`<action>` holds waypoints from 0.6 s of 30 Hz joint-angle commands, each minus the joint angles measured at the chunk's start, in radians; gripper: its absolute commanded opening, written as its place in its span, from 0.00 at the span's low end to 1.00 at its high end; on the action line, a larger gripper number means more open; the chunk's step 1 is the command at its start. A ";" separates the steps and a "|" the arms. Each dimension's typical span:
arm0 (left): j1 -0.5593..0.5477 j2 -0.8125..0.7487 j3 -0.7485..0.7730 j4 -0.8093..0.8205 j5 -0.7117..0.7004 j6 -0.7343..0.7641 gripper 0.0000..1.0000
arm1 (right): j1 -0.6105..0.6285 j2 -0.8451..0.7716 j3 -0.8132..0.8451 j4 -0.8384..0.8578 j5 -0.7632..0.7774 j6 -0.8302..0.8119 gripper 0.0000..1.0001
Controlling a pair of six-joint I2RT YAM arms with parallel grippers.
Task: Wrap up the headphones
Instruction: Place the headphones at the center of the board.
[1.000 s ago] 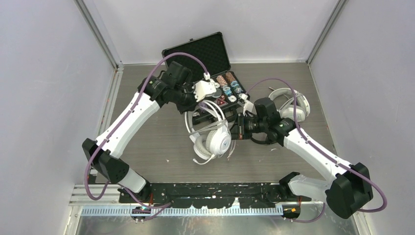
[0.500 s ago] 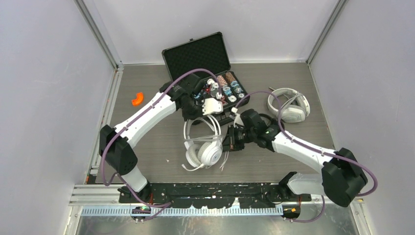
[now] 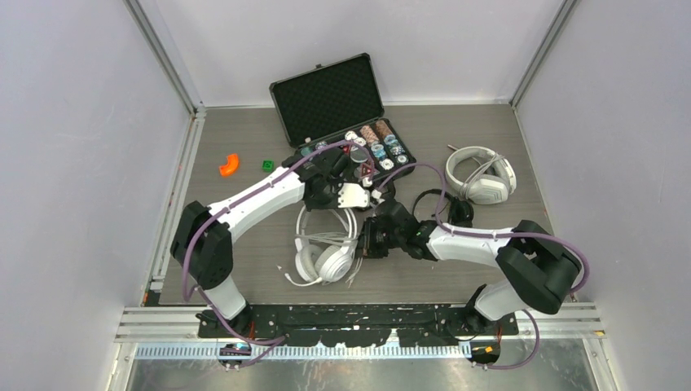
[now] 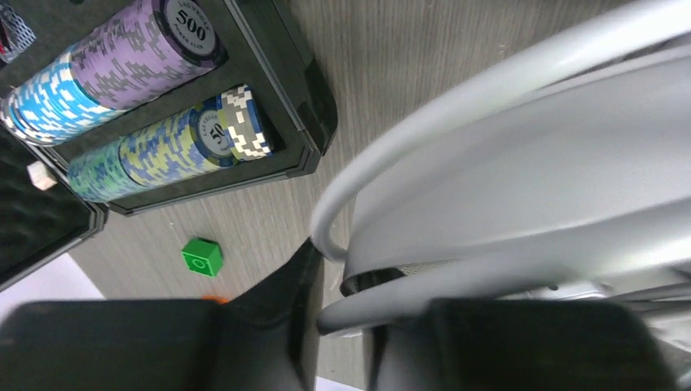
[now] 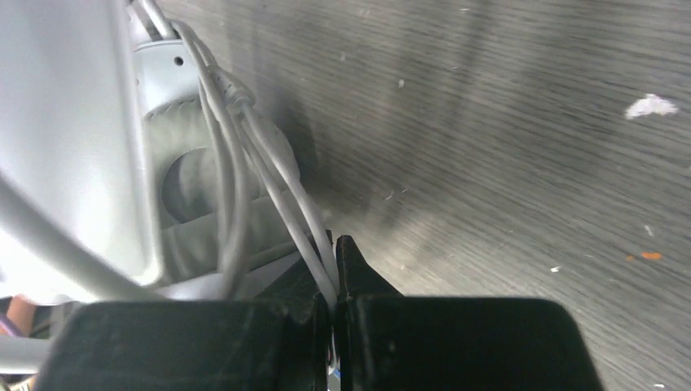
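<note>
The white round-cup headphones [image 3: 330,259] lie on the table's middle, with loose turns of cord beside the cups. My left gripper [image 3: 352,198] is at the top of their headband [image 4: 530,147], shut on its thin wire with the jaws narrowly apart. My right gripper [image 3: 368,242] sits just right of the cups, shut on two strands of the white cord [image 5: 277,195] next to an ear cup [image 5: 187,179]. A bulky white-grey pair [image 3: 481,175] rests at the right. A slim black pair [image 3: 444,208] lies behind my right arm, partly hidden.
An open black case [image 3: 326,98] with poker chips [image 3: 379,142] stands at the back, close behind the left gripper. An orange piece [image 3: 229,165] and a green cube [image 3: 266,164] lie to the left. The walls of the cell stand on both sides.
Both arms have lowered and brought the white headphones down with them. The left arm no longer covers the orange piece and green cube. The left jaws have eased slightly.
</note>
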 commanded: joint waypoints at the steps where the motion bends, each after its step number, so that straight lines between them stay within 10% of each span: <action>1: 0.023 -0.059 -0.070 0.051 -0.169 0.091 0.27 | 0.002 0.001 -0.051 0.137 0.121 0.106 0.00; 5: 0.020 -0.077 -0.087 0.076 -0.153 0.078 0.61 | 0.001 0.024 -0.065 0.172 0.131 0.123 0.00; 18: 0.016 -0.328 -0.165 0.286 0.018 -0.154 0.86 | 0.024 0.128 -0.025 0.197 0.104 0.125 0.00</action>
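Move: The left hand still pinches the headband of the white headphones, whose middle lies about 10 cm back, 2 cm to its right and 6 cm below. From there the chip case is some 14 cm ahead and 10 cm right, the green block 12 cm ahead and 15 cm left, both roughly 10 cm lower. The right hand, shut on the cable, has the headphones about 10 cm to its left, about level and neither ahead nor back. The left fingers let go of the headband, spreading wide as that hand sinks about 1 cm and shifts some 2 cm left, then climbs roughly 5 cm clear above the headphones. The right fingers keep the cable pinched and lower it about 4 cm towards the board beside the ear cups, turning slightly clockwise. ##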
